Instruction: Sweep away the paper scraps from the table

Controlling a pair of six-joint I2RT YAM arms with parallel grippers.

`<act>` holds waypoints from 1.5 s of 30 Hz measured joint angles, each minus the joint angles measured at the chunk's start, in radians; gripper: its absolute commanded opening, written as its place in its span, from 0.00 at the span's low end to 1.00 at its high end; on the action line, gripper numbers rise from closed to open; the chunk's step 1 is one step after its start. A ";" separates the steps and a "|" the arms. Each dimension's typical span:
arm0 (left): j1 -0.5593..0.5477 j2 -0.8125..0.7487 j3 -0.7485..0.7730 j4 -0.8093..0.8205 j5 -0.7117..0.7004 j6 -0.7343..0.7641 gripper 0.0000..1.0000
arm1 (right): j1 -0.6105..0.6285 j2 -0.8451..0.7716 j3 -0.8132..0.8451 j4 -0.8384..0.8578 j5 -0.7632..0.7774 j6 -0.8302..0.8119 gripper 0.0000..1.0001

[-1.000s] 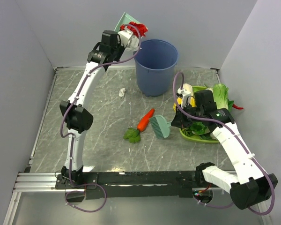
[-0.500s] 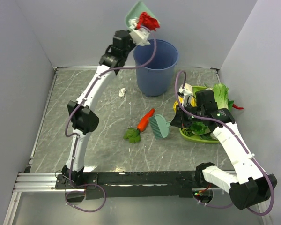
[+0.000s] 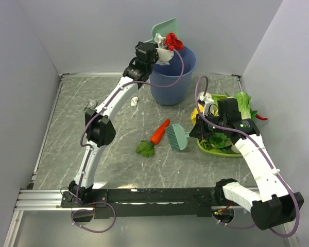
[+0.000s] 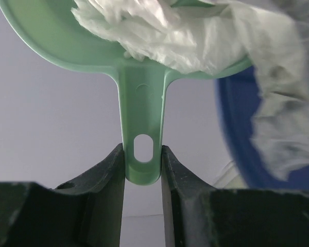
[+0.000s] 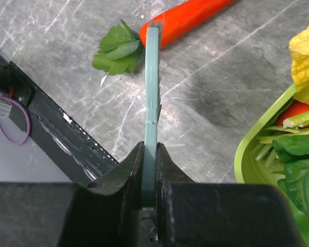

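My left gripper [image 3: 155, 53] is shut on the handle of the teal dustpan [image 3: 164, 27], held high and tilted over the blue bucket [image 3: 172, 74]. White and red paper scraps [image 3: 168, 41] hang at the pan's lip above the bucket's mouth. In the left wrist view my left gripper [image 4: 142, 164] clamps the dustpan [image 4: 67, 36], with white paper [image 4: 185, 36] spilling towards the bucket [image 4: 237, 118]. One white scrap [image 3: 135, 101] and a greyish one [image 3: 90, 104] lie on the table [image 3: 67, 144]. My right gripper [image 3: 194, 135] is shut on the teal brush [image 3: 176, 138]; it also shows in the right wrist view [image 5: 149, 170].
An orange carrot [image 3: 159, 132] with green leaves [image 3: 144, 148] lies mid-table, just beyond the brush head [image 5: 152, 77]. A green tray [image 3: 216, 150] of vegetables sits at the right, under my right arm. Grey walls enclose the table.
My left arm has swung the dustpan rightwards from above the back wall to over the bucket, tilting it. The greyish scraps on the left have come into view. My right arm is nearly still.
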 measured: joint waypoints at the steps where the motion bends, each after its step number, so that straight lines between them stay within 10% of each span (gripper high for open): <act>1: 0.005 0.000 -0.006 0.014 -0.003 0.032 0.01 | -0.003 0.000 0.000 0.000 0.000 0.002 0.00; 14: 0.027 -0.068 -0.164 0.392 0.015 0.473 0.01 | -0.008 0.000 0.000 0.000 -0.008 0.006 0.00; 27: 0.037 -0.190 -0.222 0.395 -0.026 0.325 0.01 | -0.008 0.002 0.000 0.000 -0.022 0.014 0.00; 38: 0.222 -0.624 -0.462 -0.317 -0.010 -0.303 0.01 | 0.108 0.109 0.249 -0.038 0.004 -0.043 0.00; 45: 0.770 -0.813 -0.636 -0.701 0.223 -0.636 0.01 | 0.336 0.297 0.497 -0.001 0.096 -0.110 0.00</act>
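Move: The left hand, holding the loaded dustpan over the blue bin, has the bin's middle about 12 cm to its right, 4 cm back and 21 below. A white scrap lies about 10 cm back, 6 left and 34 below; a grey scrap 12 back, 27 left. From the right hand, holding the brush, that white scrap is roughly 29 cm ahead, 25 left and 21 below, the grey scrap 27 ahead and 47 left, the carrot 11 ahead and 12 left. Keeping its pinch on the dustpan handle, the left hand rises about 11 cm and tips the pan up and over to the right above the bin. It then levels it and swings fast left and back, some 35 cm left, sinking again and turning counter-clockwise. The right hand waits, then lifts the brush and carries it left, each about 9 cm, towards the white scrap. ##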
